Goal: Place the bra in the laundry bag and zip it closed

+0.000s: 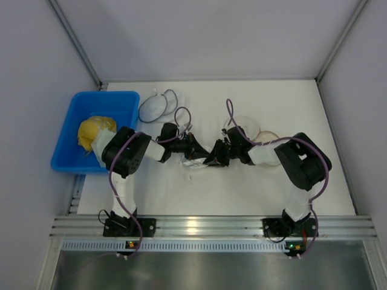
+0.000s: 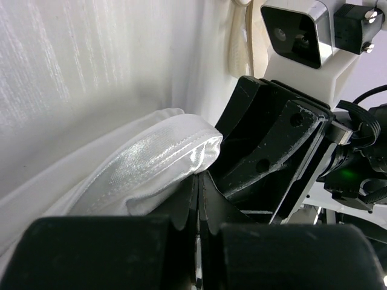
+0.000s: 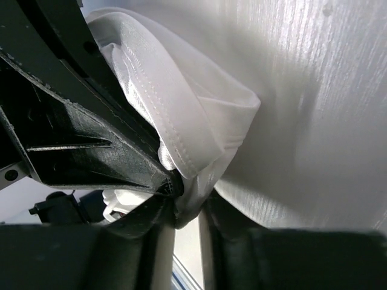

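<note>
The white bra (image 1: 192, 164) lies bunched on the white table between the two grippers and is mostly hidden under them. My left gripper (image 1: 204, 156) is shut on a fold of its satin fabric (image 2: 151, 169), with the jaws (image 2: 202, 178) pressed together. My right gripper (image 1: 213, 160) faces it tip to tip and is shut on the same bunch of fabric (image 3: 181, 103), pinched at the fingertips (image 3: 188, 202). The laundry bag (image 1: 261, 130), round with a tan rim, lies behind the right wrist, partly hidden by the arm.
A round mesh pouch with a black rim (image 1: 153, 107) lies at the back left. A blue bin (image 1: 72, 136) at the left edge holds a yellow cloth bundle (image 1: 94, 132). Side walls enclose the table.
</note>
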{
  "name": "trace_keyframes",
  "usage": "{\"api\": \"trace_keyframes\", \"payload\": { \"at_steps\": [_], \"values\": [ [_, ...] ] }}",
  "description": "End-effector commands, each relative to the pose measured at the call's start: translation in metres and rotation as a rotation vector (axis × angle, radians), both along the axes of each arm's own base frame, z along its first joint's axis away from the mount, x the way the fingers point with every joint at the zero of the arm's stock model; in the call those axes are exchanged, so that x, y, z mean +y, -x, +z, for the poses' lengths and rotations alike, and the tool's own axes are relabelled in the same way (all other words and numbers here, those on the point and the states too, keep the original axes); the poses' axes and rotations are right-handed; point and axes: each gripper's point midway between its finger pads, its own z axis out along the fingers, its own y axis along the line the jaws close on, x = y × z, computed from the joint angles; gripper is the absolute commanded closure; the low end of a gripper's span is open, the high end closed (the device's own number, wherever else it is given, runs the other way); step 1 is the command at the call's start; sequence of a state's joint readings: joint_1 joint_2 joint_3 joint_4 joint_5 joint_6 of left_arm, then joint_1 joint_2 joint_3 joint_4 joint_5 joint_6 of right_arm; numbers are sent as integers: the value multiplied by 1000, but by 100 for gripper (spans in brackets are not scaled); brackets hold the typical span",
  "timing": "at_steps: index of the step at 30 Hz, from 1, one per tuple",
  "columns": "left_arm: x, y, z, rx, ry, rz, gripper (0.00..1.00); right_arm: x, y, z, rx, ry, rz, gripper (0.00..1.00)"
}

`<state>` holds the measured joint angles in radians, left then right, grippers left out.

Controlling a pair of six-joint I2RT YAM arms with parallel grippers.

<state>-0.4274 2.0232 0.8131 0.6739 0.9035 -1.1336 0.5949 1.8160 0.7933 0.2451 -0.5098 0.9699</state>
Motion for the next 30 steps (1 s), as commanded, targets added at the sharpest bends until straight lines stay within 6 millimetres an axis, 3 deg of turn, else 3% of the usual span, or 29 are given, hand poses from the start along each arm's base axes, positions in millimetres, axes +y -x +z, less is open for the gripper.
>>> {"api": "trace_keyframes", "payload": {
  "at_steps": [1, 4, 9, 13, 14, 19, 22, 24, 30],
  "values": [
    [1, 6, -7, 3, 2, -11, 97, 4, -23, 9, -103, -17, -27, 83],
    [2, 5, 8, -57, 20, -24, 87, 3, -23, 21, -177, -20, 24, 100],
    [10, -3, 57, -253, 40, -83, 65, 1, -9, 45, -323, -22, 228, 100],
    [38, -16, 87, -435, -57, -106, 53, -15, 3, 48, -436, 13, 379, 100],
    [48, -9, 89, -484, -102, -149, 52, -18, 4, 55, -468, 7, 393, 100],
    [84, -19, 119, -683, -176, -212, 41, -23, 23, 73, -589, -37, 527, 100],
    [91, -6, 127, -812, -165, -315, 28, -21, 29, 86, -644, -77, 606, 100],
    [92, 2, 131, -905, -146, -362, 26, -21, 38, 92, -674, -107, 670, 100],
    [79, 26, 146, -1000, -16, -448, 13, -23, 42, 119, -773, -111, 799, 100]
  ]
}}
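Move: Right at the right hand's fingertips is the gathered bra, its middle about 4 cm to the left and 1 cm below. From the left hand, still gripping the bra's fold, its middle is some 4 cm left, 1 cm back and 3 cm lower. The open tan laundry bag lies about 19 cm right and 9 cm ahead of the right hand; the grey-rimmed mesh bag, roughly 19 cm left and 21 cm ahead. Closing fully on the bra, the right fingers pinch it while the left ones open wide and let go, the left hand lifting about 13 cm and drawing 9 cm left, away from the bra. The right hand then raises the bra some 7 cm, easing back and slightly right; both hands roll about 50 degrees around their finger lines, the right counter-clockwise from above. ##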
